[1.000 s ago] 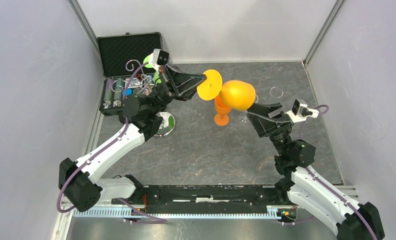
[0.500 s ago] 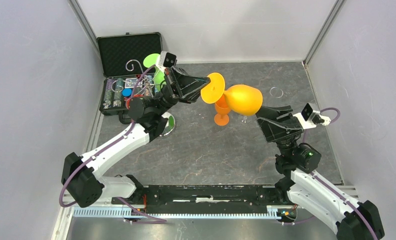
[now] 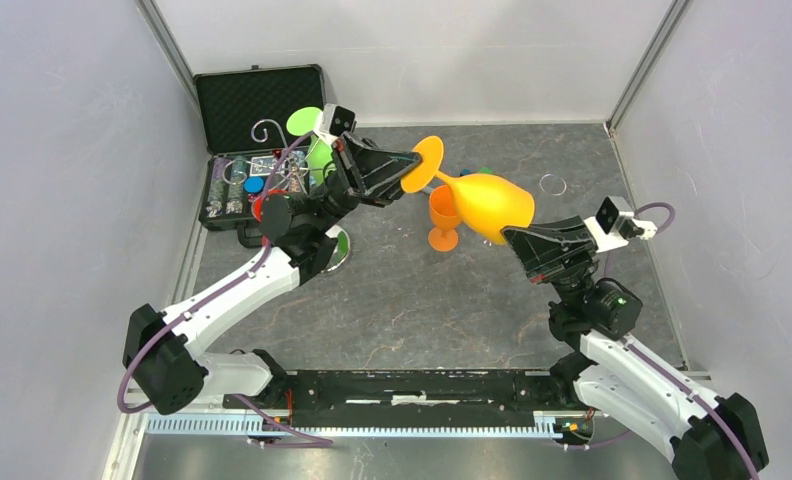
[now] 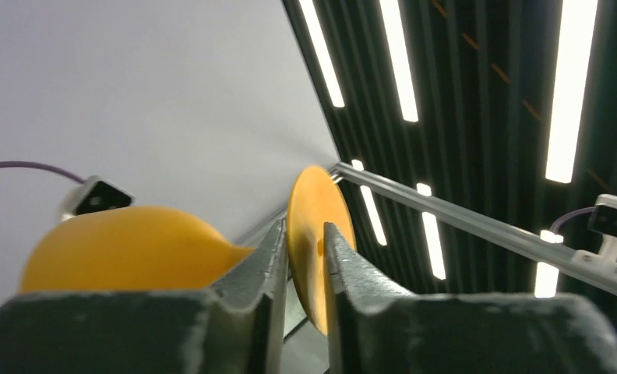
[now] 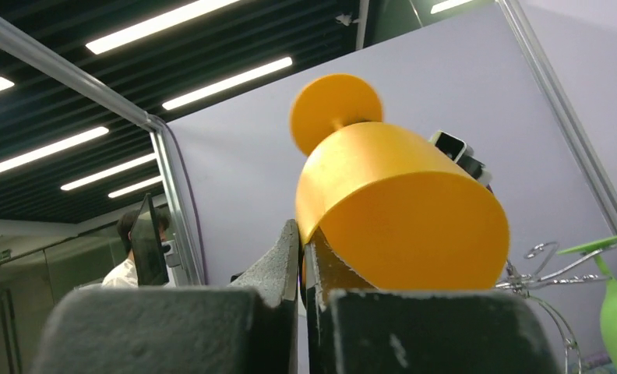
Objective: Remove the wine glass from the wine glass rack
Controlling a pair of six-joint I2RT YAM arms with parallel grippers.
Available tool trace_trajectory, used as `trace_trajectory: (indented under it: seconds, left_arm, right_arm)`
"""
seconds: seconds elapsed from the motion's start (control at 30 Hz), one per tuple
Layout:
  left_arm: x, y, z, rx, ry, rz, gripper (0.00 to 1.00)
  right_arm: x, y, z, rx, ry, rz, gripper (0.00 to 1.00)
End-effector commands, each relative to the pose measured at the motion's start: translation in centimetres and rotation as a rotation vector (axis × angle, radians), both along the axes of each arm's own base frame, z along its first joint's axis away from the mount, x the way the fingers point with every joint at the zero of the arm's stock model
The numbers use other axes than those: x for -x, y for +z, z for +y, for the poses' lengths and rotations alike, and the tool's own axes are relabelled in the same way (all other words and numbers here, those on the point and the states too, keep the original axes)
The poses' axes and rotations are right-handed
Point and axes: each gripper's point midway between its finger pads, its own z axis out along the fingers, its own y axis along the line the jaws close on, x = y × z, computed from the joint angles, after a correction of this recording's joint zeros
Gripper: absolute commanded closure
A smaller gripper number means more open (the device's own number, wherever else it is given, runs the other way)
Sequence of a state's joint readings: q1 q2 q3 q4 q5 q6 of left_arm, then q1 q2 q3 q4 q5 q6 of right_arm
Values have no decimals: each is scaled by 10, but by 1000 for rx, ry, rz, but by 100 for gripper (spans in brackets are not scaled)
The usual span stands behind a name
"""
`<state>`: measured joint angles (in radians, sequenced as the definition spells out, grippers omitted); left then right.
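Observation:
A yellow-orange wine glass (image 3: 487,205) hangs in the air above the table's middle, lying nearly on its side between my two grippers. My left gripper (image 3: 409,165) has the glass's round foot (image 4: 315,222) edge-on between its narrowly parted fingers. My right gripper (image 3: 509,235) is shut on the rim of the bowl (image 5: 399,202), one finger inside and one outside. The wine glass rack (image 3: 337,246) stands behind my left arm, its curled hooks (image 5: 543,269) showing in the right wrist view. A green glass (image 3: 307,122) hangs on it.
An orange glass (image 3: 442,225) stands upright on the table right under the held glass. An open black case (image 3: 257,100) with small items sits at the back left. A clear ring (image 3: 552,183) lies at the back right. Grey walls close in both sides.
My right gripper has closed onto the bowl's rim. The glass has tilted, bowl higher and to the right, with the stem now showing. My left jaws have eased slightly round the foot.

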<state>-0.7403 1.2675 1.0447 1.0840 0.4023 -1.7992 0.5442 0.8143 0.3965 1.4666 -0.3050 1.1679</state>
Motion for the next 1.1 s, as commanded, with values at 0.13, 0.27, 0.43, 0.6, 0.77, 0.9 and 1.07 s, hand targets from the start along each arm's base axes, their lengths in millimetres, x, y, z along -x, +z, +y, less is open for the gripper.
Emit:
trace_trajectory:
  seconds: [0.13, 0.27, 0.43, 0.6, 0.77, 0.9, 1.07]
  left_arm:
    - [35, 23, 7, -14, 72, -166, 35]
    - [32, 16, 8, -53, 152, -187, 1]
    - [24, -4, 8, -165, 274, -220, 0]
    - [12, -38, 10, -405, 432, -269, 0]
    - [-8, -71, 23, -694, 610, -354, 0]
    - [-8, -86, 30, -836, 630, -426, 0]
    - [-13, -99, 42, -938, 679, -450, 0]
  right_arm:
    - [23, 28, -18, -70, -59, -147, 100]
    - [16, 29, -22, -50, -153, -142, 100]
    - [-17, 28, -34, 53, -422, -49, 100]
    - [-86, -2, -70, 361, -852, 265, 100]
    - [-111, -55, -173, 748, -1430, 680, 100]
    - [-89, -83, -228, 914, -1719, 887, 100]
    - [-83, -107, -236, 1055, -1755, 985, 100]
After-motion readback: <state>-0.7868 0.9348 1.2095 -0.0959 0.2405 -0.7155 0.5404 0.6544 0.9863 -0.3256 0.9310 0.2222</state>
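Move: The yellow wine glass lies slanted between both hands. Its middle is about 9 cm right of the left hand and 5 cm below, and some 6 cm left of the right hand, 4 cm ahead and 4 cm above. The orange wine glass stands about 16 cm ahead of the right hand and 7 cm left. A clear glass stands some 17 cm ahead and 11 cm right, both roughly 36 cm below. Open the left gripper wide to free the yellow glass's foot, draw back about 3 cm, then sink and tip the fingers from steeply up to nearly level. Keep the right fingers pinched on the rim, almost still at first, then swing the glass about 20 cm right and 11 cm forward, rising slightly before sinking, turning clockwise until the fingers point forward and level. ##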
